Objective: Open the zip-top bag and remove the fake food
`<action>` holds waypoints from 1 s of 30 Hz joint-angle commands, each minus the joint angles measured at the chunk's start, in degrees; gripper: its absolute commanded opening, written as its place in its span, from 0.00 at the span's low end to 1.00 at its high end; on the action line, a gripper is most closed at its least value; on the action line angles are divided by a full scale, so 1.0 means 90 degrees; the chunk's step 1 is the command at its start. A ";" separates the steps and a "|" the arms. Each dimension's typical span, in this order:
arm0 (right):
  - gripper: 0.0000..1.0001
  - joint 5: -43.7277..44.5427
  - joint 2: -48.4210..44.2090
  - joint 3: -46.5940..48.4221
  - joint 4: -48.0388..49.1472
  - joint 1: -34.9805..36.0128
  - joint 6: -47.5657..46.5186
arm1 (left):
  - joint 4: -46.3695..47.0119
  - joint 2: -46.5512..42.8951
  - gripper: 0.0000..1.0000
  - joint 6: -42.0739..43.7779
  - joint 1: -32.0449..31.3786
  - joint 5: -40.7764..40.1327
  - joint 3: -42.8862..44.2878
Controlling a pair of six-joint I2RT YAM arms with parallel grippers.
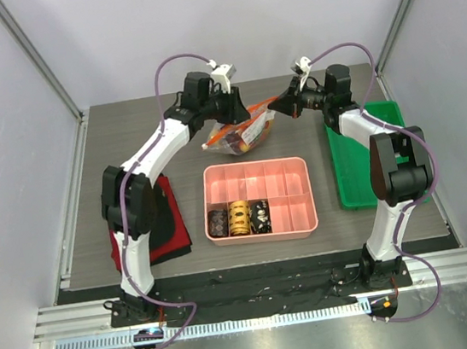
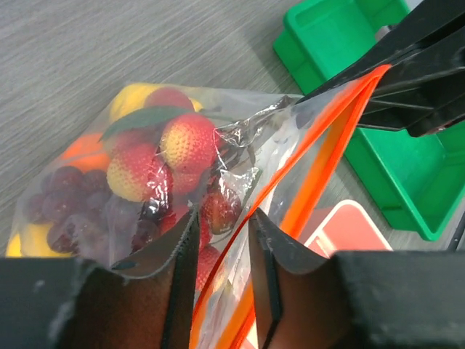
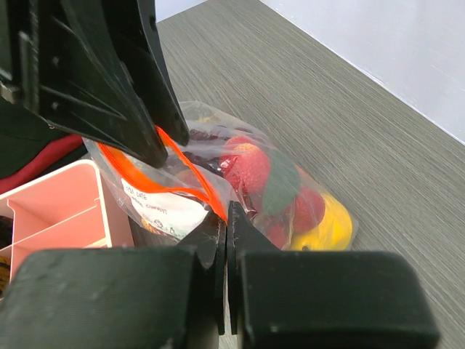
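Note:
The clear zip-top bag (image 1: 241, 132) hangs above the table behind the pink tray, stretched between both grippers. Inside it shows the fake food (image 2: 185, 142): red and yellow fruits, an orange piece and dark purple grapes. The orange zip strip (image 2: 320, 167) is parted into a loop. My left gripper (image 2: 223, 243) is closing, its fingers still slightly apart with one lip of the strip running between them. My right gripper (image 3: 227, 214) is shut on the strip's end corner. In the right wrist view the fruits (image 3: 251, 171) sag below the strip (image 3: 131, 171).
A pink compartment tray (image 1: 264, 232) sits in front of the bag, holding three dark and gold cylinders (image 1: 238, 218). A green tray (image 1: 349, 168) lies to the right. A red and black cloth (image 1: 167, 226) lies by the left arm.

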 commanded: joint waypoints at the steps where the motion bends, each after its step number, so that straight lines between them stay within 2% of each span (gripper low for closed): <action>1: 0.02 -0.0109 -0.0101 0.0304 0.0235 0.0041 -0.0059 | -0.0141 0.0167 0.28 0.0193 -0.0113 -0.0271 0.0499; 3: 0.01 -0.0100 -0.0130 0.0275 0.0255 0.0051 -0.0029 | -0.0433 0.0226 0.21 0.0280 -0.0113 -0.0349 0.0733; 4: 0.01 -0.0032 -0.0140 0.0275 0.0245 0.0070 0.0010 | -0.0560 0.0226 0.06 0.0310 -0.0113 -0.0407 0.0811; 5: 0.01 0.0114 -0.0150 0.0284 0.0255 0.0070 0.0058 | -0.0813 0.0207 0.00 0.0329 -0.0113 -0.0505 0.0889; 8: 0.16 0.1097 -0.0218 0.0430 -0.0046 0.0128 0.0575 | -0.1214 0.0052 0.00 0.0252 -0.0103 -0.0914 0.1134; 9: 0.28 0.1459 -0.0247 0.0528 -0.0261 0.0158 0.1089 | -0.1419 0.0002 0.00 -0.0087 -0.0103 -0.1215 0.1192; 11: 0.37 0.2511 -0.0277 0.0936 -0.1265 0.0216 0.1618 | -0.1528 -0.0250 0.00 -0.0498 -0.0103 -0.1394 0.1096; 13: 0.48 0.3090 -0.0335 0.1211 -0.2375 0.0401 0.2116 | -0.1461 -0.0427 0.00 -0.1073 -0.0103 -0.1656 0.0756; 15: 0.60 0.3958 -0.0442 0.1407 -0.2974 0.0499 0.2517 | -0.1344 -0.0691 0.00 -0.1368 -0.0113 -0.1842 0.0481; 17: 0.75 0.4284 -0.0618 0.1427 -0.3513 0.0510 0.3279 | -0.1089 -0.0837 0.00 -0.1759 -0.0103 -0.2067 0.0129; 19: 0.80 0.4674 -0.0735 0.1495 -0.4193 0.0519 0.3602 | -0.1089 -0.0955 0.00 -0.2119 -0.0084 -0.2282 0.0080; 21: 0.99 0.5152 -0.0921 0.1554 -0.4645 0.0587 0.4246 | -0.1118 -0.0984 0.00 -0.2384 -0.0084 -0.2468 0.0148; 22: 1.00 0.5203 -0.0922 0.1747 -0.5257 0.0597 0.4451 | -0.1099 -0.0985 0.00 -0.2482 -0.0084 -0.2478 0.0167; 23: 1.00 0.5058 -0.0931 0.1769 -0.5359 0.0684 0.4627 | -0.0992 -0.1004 0.00 -0.2638 -0.0084 -0.2468 0.0138; 27: 1.00 0.5076 -0.1204 0.1739 -0.5380 0.1153 0.4707 | -0.0777 -0.0975 0.00 -0.3127 -0.0084 -0.2488 0.0031; 30: 0.99 0.5534 -0.1525 0.1535 -0.5439 0.1494 0.5095 | -0.0698 -0.0887 0.00 -0.3487 -0.0074 -0.2498 0.0079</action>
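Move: The bag's orange rim passes between the left hand's part-open fingers, at the fingertips or about 1 cm below them; the right hand still pinches the rim's right corner. The fake food lies some 3 cm ahead of the left hand, 2 cm to its left and 9 cm below; the pink box is centred about 20 cm behind that hand and 1 cm to its right. From the right hand the green tray is centred roughly 27 cm right and 13 cm back. The rim's far lip is pinched by the left fingers, which shut on it while sinking slightly, then draw it about 4 cm left and a few centimetres up, turning some 30 degrees counter-clockwise. The right fingers, still at first, let go of the corner and spread wide; that hand goes forward, then back past its start, swinging clockwise and tipping down to point forward-left and down. ##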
